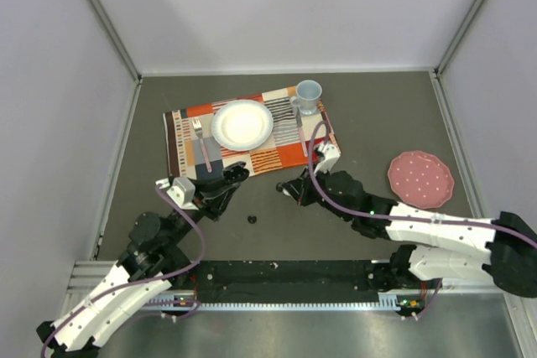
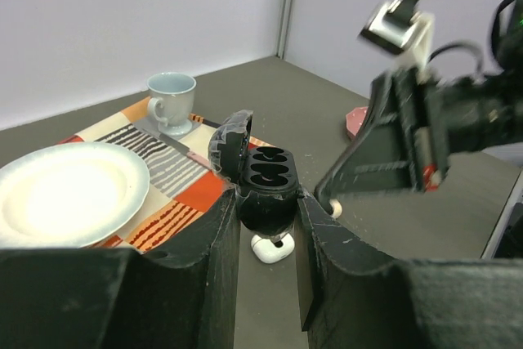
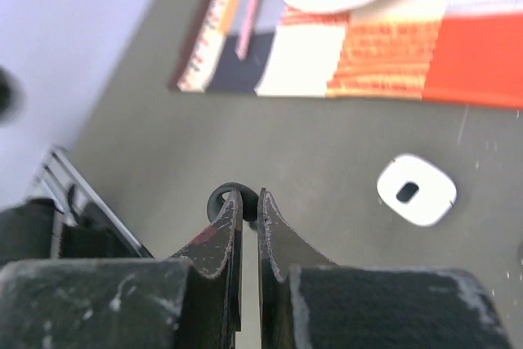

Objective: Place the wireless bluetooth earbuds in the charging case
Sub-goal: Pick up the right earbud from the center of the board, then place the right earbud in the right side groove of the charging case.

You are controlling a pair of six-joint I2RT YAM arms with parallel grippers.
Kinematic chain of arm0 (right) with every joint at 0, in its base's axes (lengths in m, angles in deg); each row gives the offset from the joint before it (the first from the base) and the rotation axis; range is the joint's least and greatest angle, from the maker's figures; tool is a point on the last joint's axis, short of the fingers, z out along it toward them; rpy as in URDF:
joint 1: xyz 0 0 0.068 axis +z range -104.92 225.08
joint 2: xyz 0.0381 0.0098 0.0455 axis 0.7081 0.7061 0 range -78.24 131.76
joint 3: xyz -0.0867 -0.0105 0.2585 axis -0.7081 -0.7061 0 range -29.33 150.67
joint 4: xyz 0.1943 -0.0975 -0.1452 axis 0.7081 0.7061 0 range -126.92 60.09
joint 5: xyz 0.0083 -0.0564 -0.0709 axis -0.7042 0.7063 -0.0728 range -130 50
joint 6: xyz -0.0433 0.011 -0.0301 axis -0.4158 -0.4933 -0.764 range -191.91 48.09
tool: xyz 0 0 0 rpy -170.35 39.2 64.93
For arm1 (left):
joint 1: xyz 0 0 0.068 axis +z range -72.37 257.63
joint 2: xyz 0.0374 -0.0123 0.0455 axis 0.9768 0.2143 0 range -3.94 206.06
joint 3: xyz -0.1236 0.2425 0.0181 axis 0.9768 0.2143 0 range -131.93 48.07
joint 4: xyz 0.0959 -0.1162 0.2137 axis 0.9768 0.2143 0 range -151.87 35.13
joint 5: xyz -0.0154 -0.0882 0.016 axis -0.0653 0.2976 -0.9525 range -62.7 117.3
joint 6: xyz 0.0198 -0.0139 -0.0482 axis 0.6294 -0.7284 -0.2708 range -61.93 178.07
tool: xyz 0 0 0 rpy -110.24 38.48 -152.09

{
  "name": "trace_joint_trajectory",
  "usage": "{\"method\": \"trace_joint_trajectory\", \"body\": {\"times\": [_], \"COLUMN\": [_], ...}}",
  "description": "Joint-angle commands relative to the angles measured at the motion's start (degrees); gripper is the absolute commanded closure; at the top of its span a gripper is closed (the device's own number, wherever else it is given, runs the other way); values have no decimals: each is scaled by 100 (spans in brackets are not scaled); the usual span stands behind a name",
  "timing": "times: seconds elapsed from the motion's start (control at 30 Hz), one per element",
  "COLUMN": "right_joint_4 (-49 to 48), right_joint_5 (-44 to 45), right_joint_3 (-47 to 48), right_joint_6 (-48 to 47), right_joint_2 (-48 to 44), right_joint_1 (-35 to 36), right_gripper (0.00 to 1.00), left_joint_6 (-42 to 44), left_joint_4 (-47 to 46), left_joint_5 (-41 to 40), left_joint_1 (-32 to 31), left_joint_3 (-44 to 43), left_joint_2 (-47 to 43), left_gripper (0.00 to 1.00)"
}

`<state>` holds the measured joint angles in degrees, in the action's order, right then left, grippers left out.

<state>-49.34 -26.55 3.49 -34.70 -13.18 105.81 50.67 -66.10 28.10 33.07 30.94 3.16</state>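
My left gripper (image 2: 265,206) (image 1: 225,184) is shut on a black charging case (image 2: 263,177) held above the table, its lid open and its two wells facing up. On the table under the case lies a white case-sized piece (image 2: 272,248) (image 3: 415,190) with a dark slot. My right gripper (image 3: 248,195) (image 1: 287,191) is shut, just right of the case. A black roundish earbud (image 3: 221,199) (image 1: 252,220) is held in its fingertips, above the table. In the left wrist view a pale round bit (image 2: 335,208) sits at the right gripper's tip.
Behind lies a striped placemat (image 1: 260,157) with a white plate (image 1: 242,123), a fork (image 1: 201,144), a second utensil (image 1: 299,127) and a pale blue cup (image 1: 308,95). A pink dotted plate (image 1: 419,179) sits at the right. A black rail (image 1: 285,278) runs along the near edge.
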Motion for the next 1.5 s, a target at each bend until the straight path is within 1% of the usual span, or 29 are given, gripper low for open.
{"method": "trace_joint_trajectory", "body": {"times": [0.0,0.13,0.27,0.4,0.5,0.63,0.87,0.97,1.27,1.47], "right_joint_4": [-682,-1181,-1666,-2061,-2167,-2326,-2510,-2668,-2625,-2651], "right_joint_5": [948,1081,975,879,747,562,501,509,553,799], "right_joint_3": [146,374,594,796,928,954,946,902,876,779], "right_joint_6": [-231,-451,-767,-935,-987,-1023,-1032,-1032,-1084,-1190], "right_joint_2": [-704,-968,-864,-618,-494,-345,-213,-160,-81,7], "right_joint_1": [237,395,545,642,651,738,958,1002,1116,1143], "right_gripper": [100,100,100,100,100,100,100,100,100,100], "left_joint_6": [-192,-306,-411,-490,-508,-578,-666,-684,-737,-781], "left_joint_4": [-745,-1106,-1579,-1861,-2011,-2257,-2556,-2618,-2776,-2943], "left_joint_5": [34,254,569,790,974,1019,922,948,756,773], "left_joint_1": [-1,-9,-9,-9,-9,-9,-9,-9,-1,-9], "left_joint_3": [148,244,315,359,376,429,535,552,596,649], "left_joint_2": [152,389,600,793,864,908,917,969,926,890], "left_gripper": [100,100,100,100,100,100,100,100,100,100]}}
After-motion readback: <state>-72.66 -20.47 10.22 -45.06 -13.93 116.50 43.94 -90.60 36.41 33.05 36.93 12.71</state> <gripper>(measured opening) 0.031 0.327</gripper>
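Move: The right hand, still pinching a black earbud, is going to the open black charging case in the left fingers: about 12 cm to its left, 2 cm back and some 12 cm above. On the table some 15 cm below it lie the white case, roughly 7 cm ahead and 5 cm right, and the other black earbud, 3 cm back and 10 cm left. From the left hand, the held earbud is about 12 cm right, 2 cm ahead and 12 cm lower. Lift the right gripper about 16 cm with the earbud kept pinched, tipping its fingers up some 30 degrees, then ease it left and slightly back until the earbud comes up close to the open case. Meanwhile swing the left gripper some 3.5 cm right to meet it, turning slightly clockwise and keeping hold of the case. ##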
